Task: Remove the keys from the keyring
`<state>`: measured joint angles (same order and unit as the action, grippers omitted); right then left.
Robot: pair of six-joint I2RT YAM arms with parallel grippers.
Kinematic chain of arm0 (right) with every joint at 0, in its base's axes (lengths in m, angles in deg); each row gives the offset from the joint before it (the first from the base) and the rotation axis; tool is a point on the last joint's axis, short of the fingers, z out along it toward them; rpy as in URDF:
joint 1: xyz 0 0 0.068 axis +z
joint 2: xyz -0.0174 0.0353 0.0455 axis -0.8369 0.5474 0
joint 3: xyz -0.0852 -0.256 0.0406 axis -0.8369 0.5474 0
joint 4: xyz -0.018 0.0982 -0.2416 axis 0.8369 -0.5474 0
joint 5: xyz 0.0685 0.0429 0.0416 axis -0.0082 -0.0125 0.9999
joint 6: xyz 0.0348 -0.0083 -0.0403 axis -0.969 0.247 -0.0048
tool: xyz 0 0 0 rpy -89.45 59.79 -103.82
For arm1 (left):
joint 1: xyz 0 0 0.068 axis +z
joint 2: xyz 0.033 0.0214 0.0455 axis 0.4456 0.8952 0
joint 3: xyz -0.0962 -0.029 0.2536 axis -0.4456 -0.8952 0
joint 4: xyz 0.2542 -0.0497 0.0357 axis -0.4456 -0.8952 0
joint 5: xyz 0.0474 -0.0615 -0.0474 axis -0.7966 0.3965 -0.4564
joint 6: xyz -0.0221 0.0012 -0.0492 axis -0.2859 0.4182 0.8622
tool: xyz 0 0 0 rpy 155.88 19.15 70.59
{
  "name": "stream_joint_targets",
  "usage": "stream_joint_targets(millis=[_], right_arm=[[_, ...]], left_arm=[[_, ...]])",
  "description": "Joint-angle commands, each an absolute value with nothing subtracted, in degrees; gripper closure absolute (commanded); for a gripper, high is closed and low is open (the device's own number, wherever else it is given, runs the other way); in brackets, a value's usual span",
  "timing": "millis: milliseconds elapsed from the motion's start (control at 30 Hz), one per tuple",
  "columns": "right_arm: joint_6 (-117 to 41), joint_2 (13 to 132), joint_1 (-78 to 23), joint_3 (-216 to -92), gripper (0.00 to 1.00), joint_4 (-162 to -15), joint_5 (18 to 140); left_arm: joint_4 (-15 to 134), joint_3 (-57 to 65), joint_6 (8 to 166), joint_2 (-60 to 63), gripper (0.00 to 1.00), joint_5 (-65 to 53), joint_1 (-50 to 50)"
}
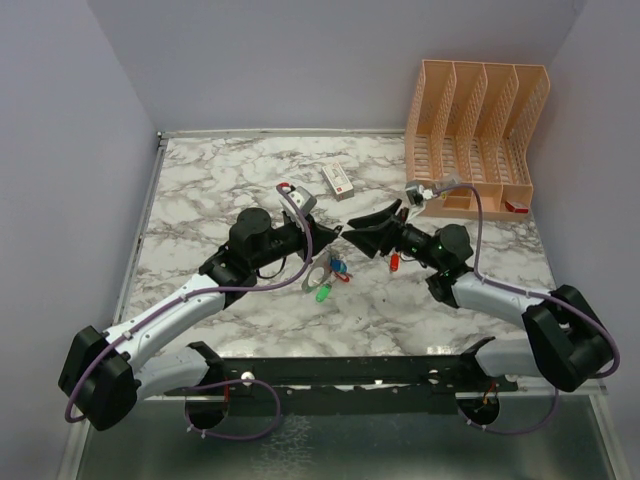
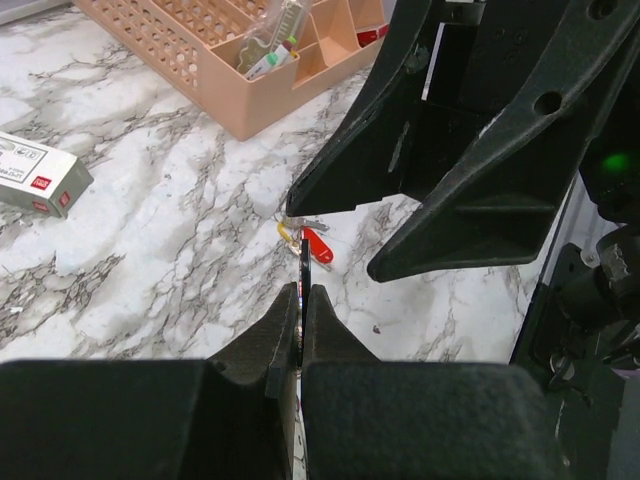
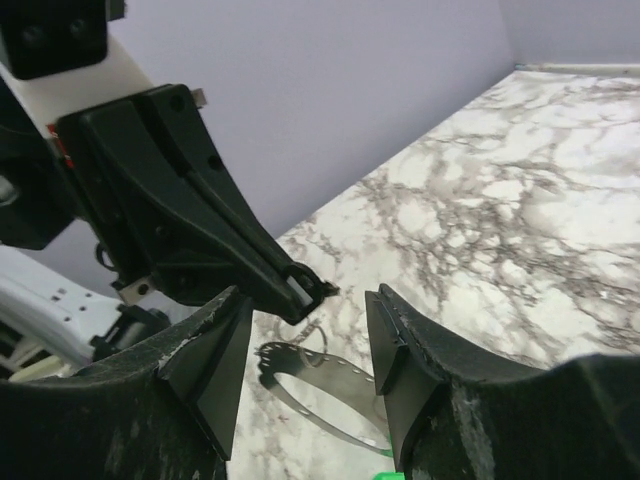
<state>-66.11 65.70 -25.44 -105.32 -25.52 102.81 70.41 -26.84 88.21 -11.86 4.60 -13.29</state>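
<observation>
My left gripper (image 1: 335, 232) (image 2: 302, 288) is shut on a thin dark piece seen edge-on (image 2: 303, 262); I cannot tell whether it is a key. My right gripper (image 1: 362, 230) (image 3: 306, 296) faces it, open, its fingers (image 2: 480, 200) on either side of the left fingertips (image 3: 285, 275) without touching. The keyring (image 1: 315, 275) (image 3: 335, 385), a grey perforated band, hangs from my left gripper. Beside it are a green key (image 1: 322, 294) and a blue key (image 1: 338, 267). A red key (image 1: 395, 262) (image 2: 317, 245) lies apart on the table, under the right gripper.
A white box with a red mark (image 1: 337, 178) (image 2: 35, 175) lies behind the grippers. A peach slotted organiser (image 1: 480, 120) (image 2: 230, 80) holding small items stands at the back right. Purple walls close the left, back and right sides.
</observation>
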Motion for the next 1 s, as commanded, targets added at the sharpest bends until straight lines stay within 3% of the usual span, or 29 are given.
stream_joint_targets(millis=[0,333,633,967], right_arm=[[-73.75,67.62,-25.68,-107.66,0.41,-19.22,107.25],[-82.03,74.77,-26.4,-108.36,0.44,-7.45,110.58],[-82.98,76.42,-26.4,-107.84,0.71,-3.57,110.93],[-84.77,79.16,-26.49,-107.34,0.7,2.96,112.59]], left_arm=[[73.04,-27.39,87.74,-13.37,1.0,7.51,-13.16],[74.7,-27.97,88.69,-13.72,1.0,9.64,-13.1],[75.97,-28.43,89.21,-13.7,1.0,10.64,-13.16],[78.9,-29.56,91.24,-13.96,1.0,11.58,-13.13]])
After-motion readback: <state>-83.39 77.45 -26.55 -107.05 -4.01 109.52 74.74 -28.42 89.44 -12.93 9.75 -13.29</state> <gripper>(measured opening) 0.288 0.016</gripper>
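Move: The keyring is pinched in the left fingertips, its free end about 1 cm forward and 1 cm right of the left hand point. From the right hand it lies roughly 3 cm to the left, neither ahead nor back, about level. The blue key hangs some 3 cm left, 3 cm back and 8 cm below the right hand; the grey strap about 7 cm left, 3 cm back and 9 cm below. The red knife lies on the table about 12 cm right, 1 cm ahead and 22 cm lower. Still pinching the keyring, the left hand draws it back and up about 2 cm, turning slightly clockwise. The open right hand rises and edges left towards the ring's free end, some 2 cm in all and slightly back, rolling its left side up and swinging counter-clockwise about 10 degrees each; its fingers then close to half their gap around the tip, without shutting. Whether they touch it can't be seen. ##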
